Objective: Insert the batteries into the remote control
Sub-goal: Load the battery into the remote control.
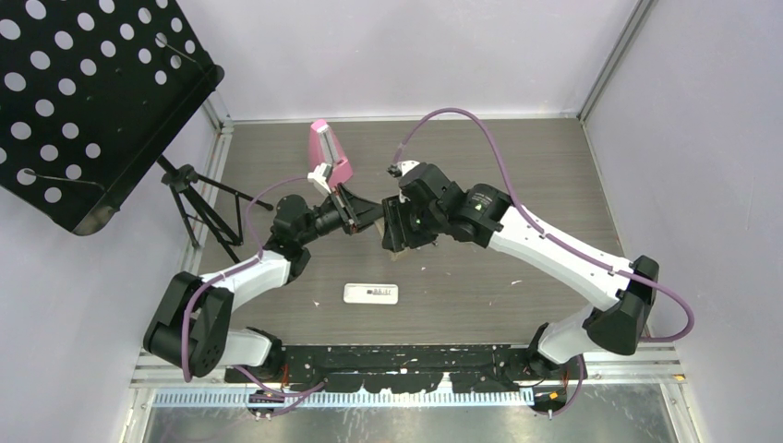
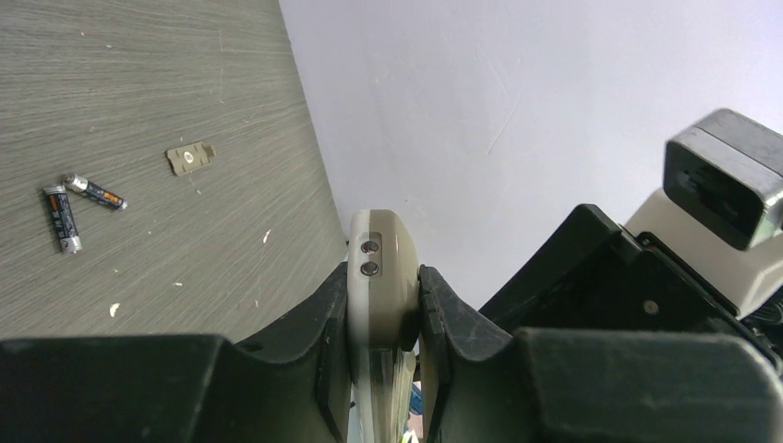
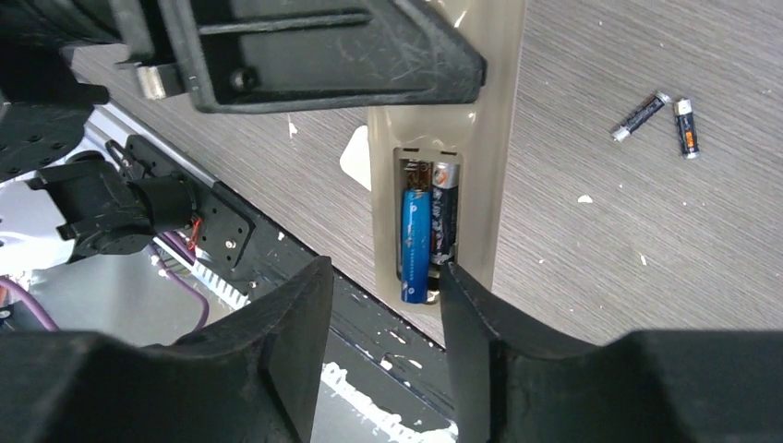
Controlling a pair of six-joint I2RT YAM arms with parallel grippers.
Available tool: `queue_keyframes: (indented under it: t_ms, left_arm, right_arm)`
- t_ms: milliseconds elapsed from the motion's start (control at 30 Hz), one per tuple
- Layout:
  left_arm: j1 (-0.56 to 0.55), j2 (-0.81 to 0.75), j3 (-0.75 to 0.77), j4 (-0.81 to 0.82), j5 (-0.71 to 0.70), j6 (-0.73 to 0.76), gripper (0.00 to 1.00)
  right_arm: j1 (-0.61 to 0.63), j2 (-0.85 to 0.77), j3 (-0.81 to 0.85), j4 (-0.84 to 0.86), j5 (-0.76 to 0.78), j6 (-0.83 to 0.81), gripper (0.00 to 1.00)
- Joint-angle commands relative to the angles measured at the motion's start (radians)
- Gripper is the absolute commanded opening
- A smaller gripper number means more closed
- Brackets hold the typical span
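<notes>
My left gripper (image 2: 383, 277) is shut on a beige remote control (image 2: 379, 245), holding it by its sides above the table. In the right wrist view the remote's (image 3: 494, 138) battery compartment faces the camera with no cover on it. A bright blue battery (image 3: 415, 242) and a dark battery (image 3: 445, 217) lie side by side inside it. My right gripper (image 3: 386, 268) stands open just in front of the compartment with nothing between its fingers; one fingertip (image 3: 452, 277) sits at the compartment's edge. Two dark batteries (image 3: 640, 115) (image 3: 685, 127) lie loose on the table.
A small beige battery cover (image 2: 190, 158) lies on the table near the loose batteries (image 2: 61, 217). A white flat device (image 1: 370, 293) lies near the front edge, and a pink object (image 1: 331, 152) stands at the back. A black perforated stand (image 1: 83, 101) is at the left.
</notes>
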Motion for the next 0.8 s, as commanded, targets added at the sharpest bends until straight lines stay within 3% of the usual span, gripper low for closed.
queue_keyframes:
  t_ms: [0,133,300,400,500,600,767]
  left_arm:
    - [-0.004,-0.028,-0.002,0.09,-0.017,-0.063,0.0]
    - [-0.004,-0.088,-0.027,0.074,-0.067,-0.084,0.0]
    - [-0.004,-0.152,-0.034,0.037,-0.131,-0.139,0.0]
    - [-0.004,-0.171,-0.047,0.071,-0.178,-0.199,0.0]
    - [-0.004,-0.182,-0.081,0.132,-0.247,-0.298,0.0]
    - [-0.004,-0.191,-0.107,0.176,-0.317,-0.378,0.0]
    - [-0.007,-0.22,-0.124,0.192,-0.379,-0.449,0.0]
  right_arm:
    - [0.003,-0.103,-0.014,0.094,0.102,0.049,0.58]
    - [0.003,-0.206,-0.108,0.249,0.113,0.113,0.66]
    - [0.003,-0.336,-0.237,0.42,0.171,0.231,0.66]
    - [0.003,-0.457,-0.391,0.592,0.241,0.356,0.61]
    - [0.003,-0.539,-0.543,0.758,0.285,0.478,0.62]
    - [0.003,-0.541,-0.647,0.962,0.236,0.547,0.67]
    - [0.003,-0.459,-0.661,1.104,0.152,0.626,0.7]
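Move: The blue battery lies in the compartment of the remote control that the left hand holds, just past the right fingertips: about 1 cm ahead of the right hand point, 1 cm to its left and 1 cm lower. From the left hand it is some 5 cm back, 2 cm right and 2 cm lower. On the table, about 21 cm below the right hand, two loose batteries lie roughly 9 cm ahead and 10 cm right, and the white remote 5 cm back and 6 cm left. Opening its fingers wider, the right hand comes up off the blue battery by about 8 cm while drifting right, then sinks slightly and swings part of the way back left, rolling its left side up some 45 degrees and turning clockwise so that the spread fingers face the compartment from the right. The left hand keeps its grip on the end of the remote control and carries it up and to the left by about 4 cm each, turning it counter-clockwise and rolling its own left side down. ##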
